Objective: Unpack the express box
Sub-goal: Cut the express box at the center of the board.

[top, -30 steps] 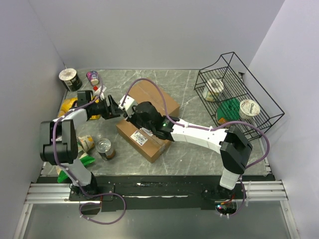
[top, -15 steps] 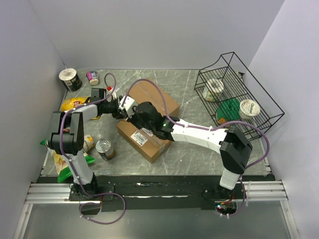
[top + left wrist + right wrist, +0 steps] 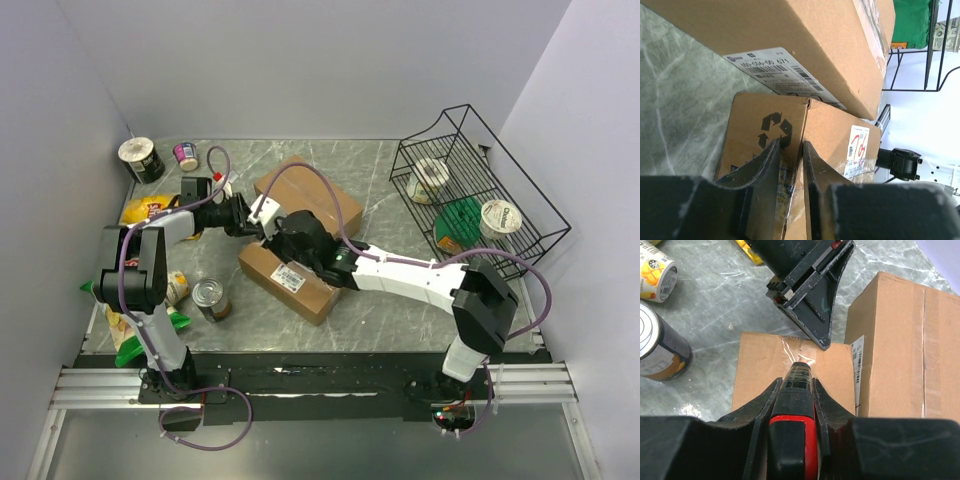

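Note:
The express box [image 3: 300,285], a small taped cardboard box with a white label, lies in front of a larger cardboard box [image 3: 315,190]. My right gripper [image 3: 797,382] is shut on a red and black box cutter [image 3: 792,410]. The cutter's tip rests on the clear tape along the express box's top [image 3: 760,370]. My left gripper [image 3: 790,145] is at the box's far left end. Its jaws stand almost together, with the box's corner edge [image 3: 805,115] running into the narrow gap. From above, the left gripper [image 3: 248,215] and the right gripper [image 3: 290,232] meet over that end.
A tin can [image 3: 212,298] and a fruit cup [image 3: 655,270] stand left of the box. A yellow bag [image 3: 140,210], green packets [image 3: 150,335] and two cups [image 3: 142,158] fill the left side. A black wire basket [image 3: 545,235] holding tubs sits at the right.
My left gripper has swung right to the box's end and its jaws have narrowed. The express box and the right arm have shifted slightly toward the front right.

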`<action>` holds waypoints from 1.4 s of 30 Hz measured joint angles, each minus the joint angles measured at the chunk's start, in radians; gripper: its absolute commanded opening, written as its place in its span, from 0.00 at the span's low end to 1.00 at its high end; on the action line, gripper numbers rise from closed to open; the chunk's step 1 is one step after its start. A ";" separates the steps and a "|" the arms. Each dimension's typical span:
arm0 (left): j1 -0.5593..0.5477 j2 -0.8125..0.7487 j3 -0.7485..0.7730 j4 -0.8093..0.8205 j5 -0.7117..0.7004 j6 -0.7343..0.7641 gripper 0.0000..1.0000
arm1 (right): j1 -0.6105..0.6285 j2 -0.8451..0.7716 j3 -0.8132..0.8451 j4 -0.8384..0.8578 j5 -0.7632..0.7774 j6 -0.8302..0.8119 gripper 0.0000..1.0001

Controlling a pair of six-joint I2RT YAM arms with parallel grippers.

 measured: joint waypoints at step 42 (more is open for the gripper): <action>-0.107 -0.062 0.070 -0.152 -0.106 0.229 0.63 | -0.061 -0.307 -0.203 0.044 -0.273 -0.046 0.00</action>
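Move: The express box already lies at my left fingertips, by its far top edge; its middle is some 13 cm back, 8 cm right and 5 cm below. From my right hand, which holds the red knife over the tape, that middle is about 4 cm back, 5 cm right and 15 cm down. The other box stands roughly 13 cm ahead of my right hand and 8 cm right, the tin can 9 cm back and 13 cm left. With my right hand I keep gripping the knife and draw it back and right along the box's taped length for a couple of centimetres, then lift it clear by about 6 cm, easing farther back and right and swinging some 10 degrees counter-clockwise. My left hand drags back 1–2 cm, opens off the box edge, hops up over 5 cm, shifts right, then comes down again, open, over the same far corner. ##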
